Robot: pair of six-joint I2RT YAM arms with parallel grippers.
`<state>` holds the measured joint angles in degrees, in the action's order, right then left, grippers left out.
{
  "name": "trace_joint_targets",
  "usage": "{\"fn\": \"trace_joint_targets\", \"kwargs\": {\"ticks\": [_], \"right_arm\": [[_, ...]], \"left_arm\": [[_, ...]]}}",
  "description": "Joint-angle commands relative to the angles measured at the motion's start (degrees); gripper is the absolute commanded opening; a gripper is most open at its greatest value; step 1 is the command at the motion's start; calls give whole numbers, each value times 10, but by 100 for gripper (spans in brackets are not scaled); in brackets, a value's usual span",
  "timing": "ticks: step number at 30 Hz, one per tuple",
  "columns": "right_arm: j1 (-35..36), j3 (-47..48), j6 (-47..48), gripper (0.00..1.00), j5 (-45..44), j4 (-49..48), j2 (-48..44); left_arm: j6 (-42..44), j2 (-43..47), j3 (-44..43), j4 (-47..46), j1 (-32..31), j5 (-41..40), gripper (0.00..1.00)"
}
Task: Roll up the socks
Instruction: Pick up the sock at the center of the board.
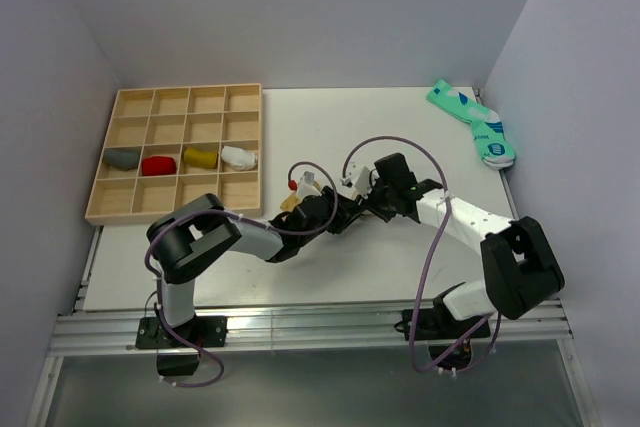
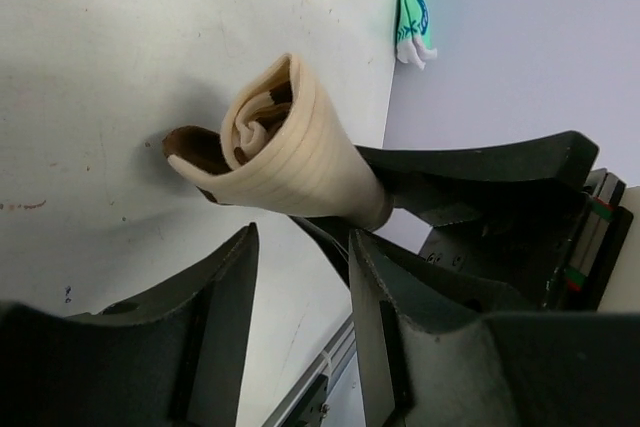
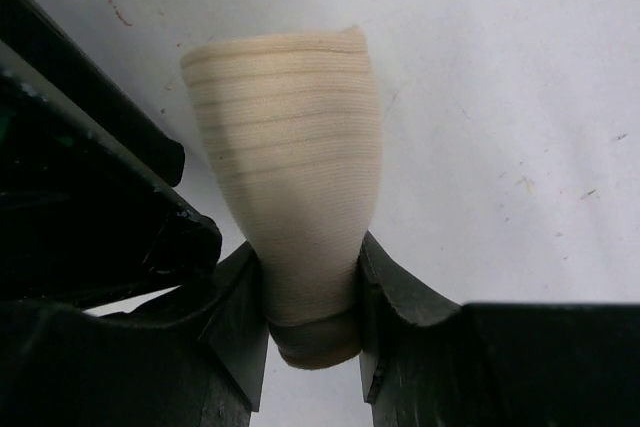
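Observation:
A beige sock (image 3: 290, 167) with dark brown bands is rolled into a cone, its open end showing brown folds (image 2: 262, 132). My right gripper (image 3: 312, 292) is shut on the narrow end of this roll and holds it just above the white table. My left gripper (image 2: 302, 239) stands open right beside the roll, with nothing between its fingers. In the top view both grippers meet at the table's middle, left (image 1: 320, 213) and right (image 1: 352, 207), and only a beige bit of the sock (image 1: 291, 203) shows. A green patterned pair of socks (image 1: 473, 123) lies at the far right.
A wooden compartment tray (image 1: 178, 152) stands at the back left. One row of it holds grey (image 1: 123, 158), red (image 1: 157, 165), mustard-yellow (image 1: 200, 158) and white (image 1: 239, 157) rolled socks. Walls close in on the left, back and right.

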<state>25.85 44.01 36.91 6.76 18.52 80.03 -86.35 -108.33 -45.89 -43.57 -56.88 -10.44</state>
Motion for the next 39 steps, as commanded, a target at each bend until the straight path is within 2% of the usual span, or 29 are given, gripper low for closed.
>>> {"fn": "trace_joint_targets", "kwargs": {"ticks": [1, 14, 24, 31, 39], "right_arm": [[-3, 29, -14, 0, -11, -5, -24], [-2, 42, -26, 0, -1, 21, -57], [-2, 63, -31, 0, 5, 43, -92], [0, 67, -27, 0, 19, 62, -106], [1, 78, -32, 0, 27, 78, -121]], "left_arm": [[-30, 31, -1, -4, -14, -40, 46], [-57, 23, -25, -39, -18, -68, 52], [-62, 37, -39, -19, -18, -86, 56], [-59, 43, -39, -34, -18, -104, 65], [-59, 44, -39, -54, -17, -118, 70]]}}
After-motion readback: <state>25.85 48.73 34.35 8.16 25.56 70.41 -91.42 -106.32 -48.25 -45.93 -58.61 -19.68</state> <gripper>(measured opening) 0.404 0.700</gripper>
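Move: The left hand's open fingers have the rolled beige sock just beyond them, its middle about 4 cm ahead, 3 cm to the right and 3 cm below. The yellow sock lies about 13 cm to the left of this hand, roughly level with it and 8 cm lower; the white rolled sock in the box is 27 cm left and 12 cm ahead. The right hand already pinches the beige sock, its middle about 2 cm ahead and 2 cm left of the pads. Still pinching one end of the rolled beige sock, the right hand lifts it almost straight up by about 6.5 cm, tilting slightly. The left hand climbs with it, some 5 cm up and 2 cm forward, rolling and turning counter-clockwise by under 10 degrees each, while its fingers spread much wider and close in around the roll's free end. ##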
